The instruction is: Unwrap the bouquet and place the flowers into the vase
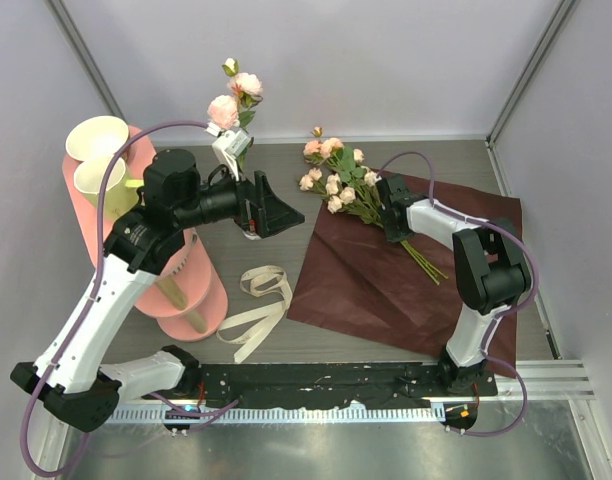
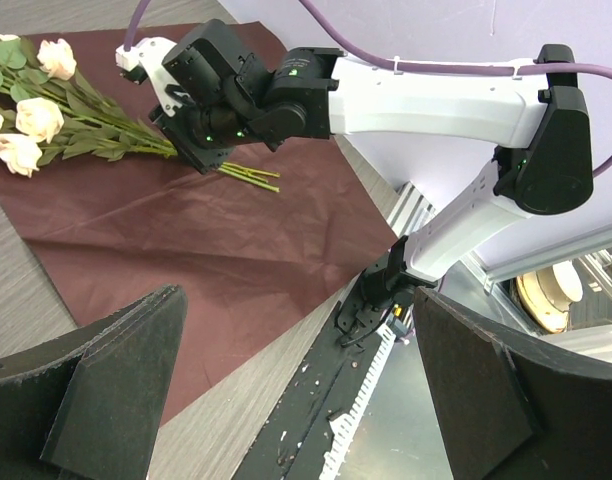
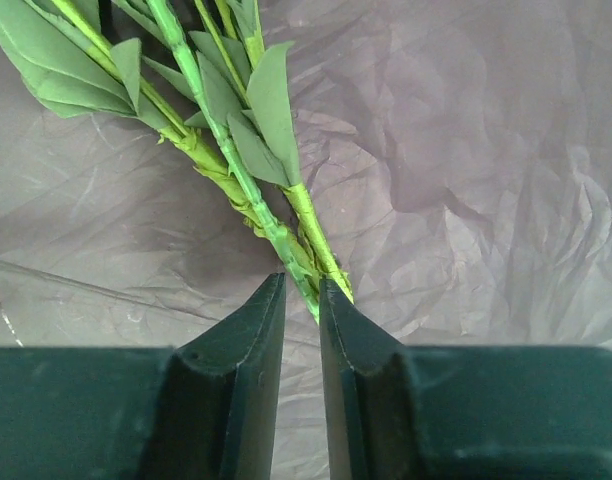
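The dark red paper (image 1: 376, 290) lies flat and unwrapped, with the flowers (image 1: 338, 185), pale pink roses on green stems, on its far corner. My right gripper (image 1: 394, 228) points down onto their stems (image 3: 236, 170). In the right wrist view its jaws (image 3: 302, 285) stand narrowly apart, with the stems pinched between the tips. The clear vase (image 1: 233, 152) stands at the back and holds one rose sprig (image 1: 236, 95). Just to its right, my left gripper (image 1: 281, 215) hangs wide open and holds nothing (image 2: 298, 300).
A cream ribbon (image 1: 258, 300) lies loose on the table, left of the paper. A pink stand (image 1: 191, 295) at the left carries a cream cup (image 1: 96, 135) and a yellow-green mug (image 1: 104, 182). Grey walls close in the back and both sides.
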Tool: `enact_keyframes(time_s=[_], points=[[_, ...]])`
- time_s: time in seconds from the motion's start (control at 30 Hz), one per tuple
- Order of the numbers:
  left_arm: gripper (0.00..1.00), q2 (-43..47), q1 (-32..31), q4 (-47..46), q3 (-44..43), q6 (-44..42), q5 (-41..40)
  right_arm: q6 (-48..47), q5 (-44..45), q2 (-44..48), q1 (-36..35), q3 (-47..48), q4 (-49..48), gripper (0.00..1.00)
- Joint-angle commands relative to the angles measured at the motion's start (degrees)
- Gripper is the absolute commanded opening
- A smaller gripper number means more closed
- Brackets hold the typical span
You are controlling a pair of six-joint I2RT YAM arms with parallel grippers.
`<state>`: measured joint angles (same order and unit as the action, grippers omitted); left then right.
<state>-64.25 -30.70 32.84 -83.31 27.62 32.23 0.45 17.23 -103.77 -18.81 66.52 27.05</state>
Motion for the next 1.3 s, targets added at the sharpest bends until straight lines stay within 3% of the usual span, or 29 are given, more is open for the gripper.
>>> enact_keyframes(time_s=[0.0,0.17,0.47,0.63,0.77,0.97,1.27], points=[[1.00,0.3,0.2,-2.0,-0.1,-0.5,1.6,0.0,-1.3,-0.2,-0.4,0.3,-1.3,0.23],[1.00,0.4,0.2,-2.3,0.4,-0.4,1.6,0.3,-2.7,-0.1,-0.7,-0.1,-1.6,0.16],[1.00,1.1,0.2,-2.3,1.0,-0.1,1.7,-0.1,-2.3,-3.5,-0.9,0.1,-2.8,0.19],[1.00,1.2,0.2,-2.1,1.0,0.3,1.4,-1.6,-0.6,-3.6,-2.5,0.5,-3.8,0.16],[1.00,1.2,0.2,-2.1,1.0,0.5,1.1,-1.9,4.2,0.7,-5.8,0.9,-3.6,0.01],[1.00,0.1,0.2,-3.6,1.6,2.4,0.5,2.2,5.3,8.6,-6.6,2.6,-2.0,0.01],[0.99,-4.1,0.2,-10.3,3.2,10.3,1.3,6.8,-6.6,25.7,-6.6,-4.5,-5.3,0.01]])
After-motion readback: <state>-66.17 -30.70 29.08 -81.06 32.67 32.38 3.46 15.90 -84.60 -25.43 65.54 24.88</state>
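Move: The flower stem to be pinched lies right at the right fingertips, about 1 cm below the hand point, among the bundled stems on the wrapping paper. From that hand, the lower blooms lie some 15 cm left and 10 cm ahead, the upper blooms about 17 cm left and 19 cm ahead. The stem ends lie roughly 11 cm right and 12 cm back. From the left hand, the stem is about 25 cm right, 14 cm ahead and 37 cm below. The right fingers, already part-closed around the stems, shut on one flower stem and pinch it, while the hand works slightly left and dips about a centimetre, close over the paper. Keeping the pinch, the hand then rises quickly about 11 cm above its start and ends some 5 cm to the left, the wrist tilting so the fingertips swing up and forward by nearly 20 degrees. ##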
